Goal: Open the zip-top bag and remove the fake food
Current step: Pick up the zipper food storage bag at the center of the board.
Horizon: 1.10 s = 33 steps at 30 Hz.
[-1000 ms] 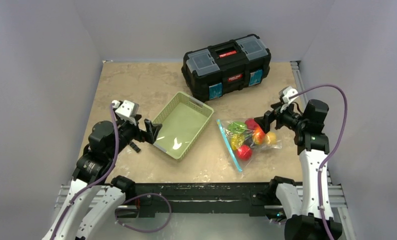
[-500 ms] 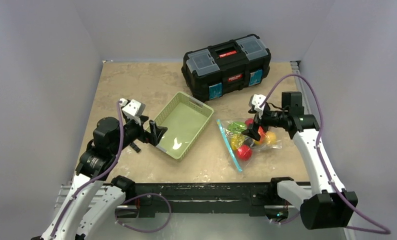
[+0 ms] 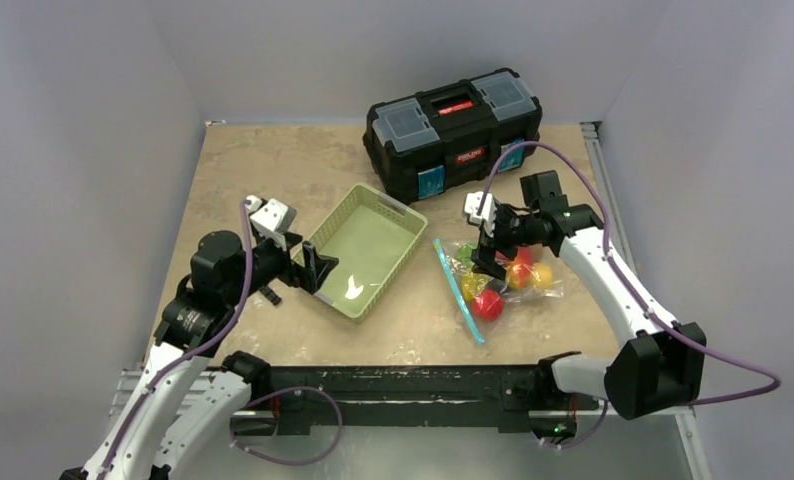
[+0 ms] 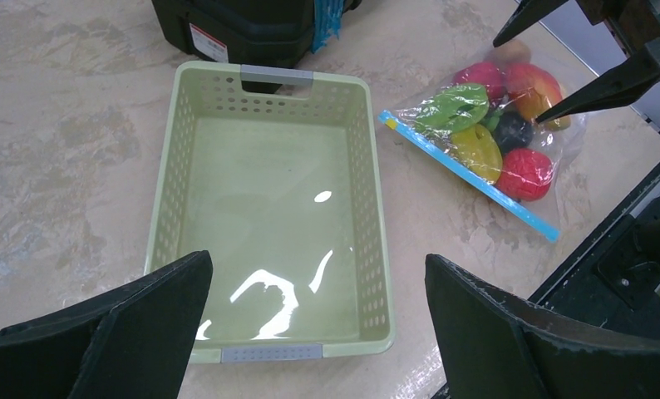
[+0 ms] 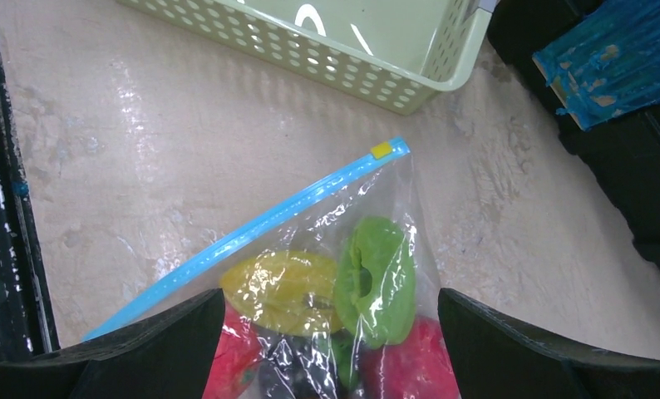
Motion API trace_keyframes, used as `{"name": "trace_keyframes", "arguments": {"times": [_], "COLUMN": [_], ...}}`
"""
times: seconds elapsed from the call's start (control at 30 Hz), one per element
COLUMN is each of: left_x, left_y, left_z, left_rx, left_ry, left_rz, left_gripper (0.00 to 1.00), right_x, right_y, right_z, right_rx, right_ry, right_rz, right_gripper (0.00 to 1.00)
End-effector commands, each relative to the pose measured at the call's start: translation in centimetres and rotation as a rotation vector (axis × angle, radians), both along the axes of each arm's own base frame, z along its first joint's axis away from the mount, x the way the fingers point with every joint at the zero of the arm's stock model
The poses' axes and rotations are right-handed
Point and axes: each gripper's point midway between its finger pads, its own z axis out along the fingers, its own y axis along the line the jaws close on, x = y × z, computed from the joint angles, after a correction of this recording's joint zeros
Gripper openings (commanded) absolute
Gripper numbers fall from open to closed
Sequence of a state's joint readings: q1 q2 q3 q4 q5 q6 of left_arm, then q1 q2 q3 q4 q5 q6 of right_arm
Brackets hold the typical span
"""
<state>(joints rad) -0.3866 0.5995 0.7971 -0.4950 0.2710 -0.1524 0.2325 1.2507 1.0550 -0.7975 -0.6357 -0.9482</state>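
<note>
The clear zip-top bag point(image 3: 498, 275) lies on the table right of centre, its teal-blue zip strip point(image 3: 459, 290) along its left edge. It holds the fake food point(image 3: 489, 303): red, green, yellow, orange and dark pieces. It shows in the right wrist view point(image 5: 343, 249) and the left wrist view point(image 4: 485, 141). My right gripper point(image 3: 485, 262) is open and hovers over the bag's far end, empty. In its wrist view point(image 5: 331, 332) the green piece point(image 5: 376, 278) and yellow piece point(image 5: 281, 291) lie between the jaws. My left gripper point(image 3: 313, 272) is open and empty at the basket's near left rim.
The pale green lattice basket point(image 3: 328, 290) stands left of the bag, nothing in it; it shows in the left wrist view point(image 4: 169, 208). A black toolbox point(image 3: 453, 130) stands at the back. The black frame rail point(image 3: 403, 385) runs along the near table edge.
My right arm has swung left and toward the near edge, bringing its open gripper lower over the bag's far end. My left gripper has crept slightly right toward the basket.
</note>
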Motion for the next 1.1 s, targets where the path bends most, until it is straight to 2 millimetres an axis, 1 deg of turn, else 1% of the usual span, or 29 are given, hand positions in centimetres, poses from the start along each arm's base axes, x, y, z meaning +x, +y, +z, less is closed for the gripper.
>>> {"name": "trace_keyframes", "arguments": {"times": [0.0, 0.1, 0.2, 0.33, 0.37, 0.5, 0.6, 0.73, 0.8, 0.87, 0.97, 1.07], "left_x": [0.1, 0.1, 0.0, 0.0, 0.0, -0.1, -0.1, 0.0, 0.0, 0.0, -0.1, -0.1], "left_y": [-0.5, -0.7, -0.9, -0.8, -0.8, -0.9, -0.9, -1.0, -1.1, -1.1, -1.1, -1.1], "left_z": [2.2, 2.1, 2.0, 2.1, 2.1, 2.0, 1.9, 1.9, 1.8, 1.8, 1.8, 1.7], "left_rx": [-0.014, -0.014, -0.016, -0.014, -0.014, -0.014, -0.012, -0.012, -0.011, -0.01, -0.01, -0.01], "left_ry": [-0.055, -0.047, -0.042, -0.045, -0.044, -0.041, -0.039, -0.034, -0.03, -0.03, -0.031, -0.027], "left_rz": [-0.036, -0.05, -0.059, -0.058, -0.06, -0.062, -0.063, -0.07, -0.072, -0.073, -0.075, -0.079], "left_gripper": [1.0, 1.0, 1.0, 1.0, 1.0, 1.0, 1.0, 1.0, 1.0, 1.0, 1.0, 1.0], "right_x": [1.2, 1.6, 2.0, 2.2, 2.4, 4.4, 5.0, 7.0, 7.6, 7.7, 7.0, 7.3], "right_y": [0.8, 1.2, 1.4, 2.8, 3.2, 3.8, 4.8, 5.7, 6.0, 6.2, 6.6, 6.6], "right_z": [2.3, 2.2, 1.2, -0.6, -1.0, -2.8, -3.6, -4.3, -5.1, -5.4, -5.8, -6.4], "right_rx": [0.001, 0.011, -0.021, -0.032, -0.039, -0.088, -0.109, -0.149, -0.158, -0.151, -0.122, -0.122], "right_ry": [-0.054, -0.043, -0.016, 0.033, 0.034, 0.021, 0.01, 0.02, 0.054, 0.064, 0.089, 0.11], "right_rz": [0.015, 0.021, 0.016, 0.024, 0.014, -0.072, -0.078, -0.121, -0.144, -0.153, -0.141, -0.171], "right_gripper": [0.99, 0.99, 0.99, 0.99, 0.99, 0.99, 0.99, 0.99, 0.99, 0.99, 0.99, 0.96]}}
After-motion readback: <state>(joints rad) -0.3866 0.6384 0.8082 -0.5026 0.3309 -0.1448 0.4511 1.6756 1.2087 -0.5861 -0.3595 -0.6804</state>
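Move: The bag's slider corner, the end of the blue zip nearest the toolbox, lies about 8 cm ahead of the right hand, 7 cm to its left and 11 cm below. From that hand, the green pepper inside is roughly 4 cm ahead and straight in line, 9 cm down; the basket's middle is some 5 cm ahead and 24 cm left, 10 cm down. The left hand has the slider corner about 14 cm ahead, 23 cm to its right and 21 cm below. The bag's slider corner is what the right hand closes in on: wide open, it rises a touch while starting forward, then sinks about 8 cm while travelling some 6 cm forward and 6 cm left, off the food and over the zip end. The fingers tip some 10 degrees more steeply down and stay open, stopping a few centimetres short of the corner. ##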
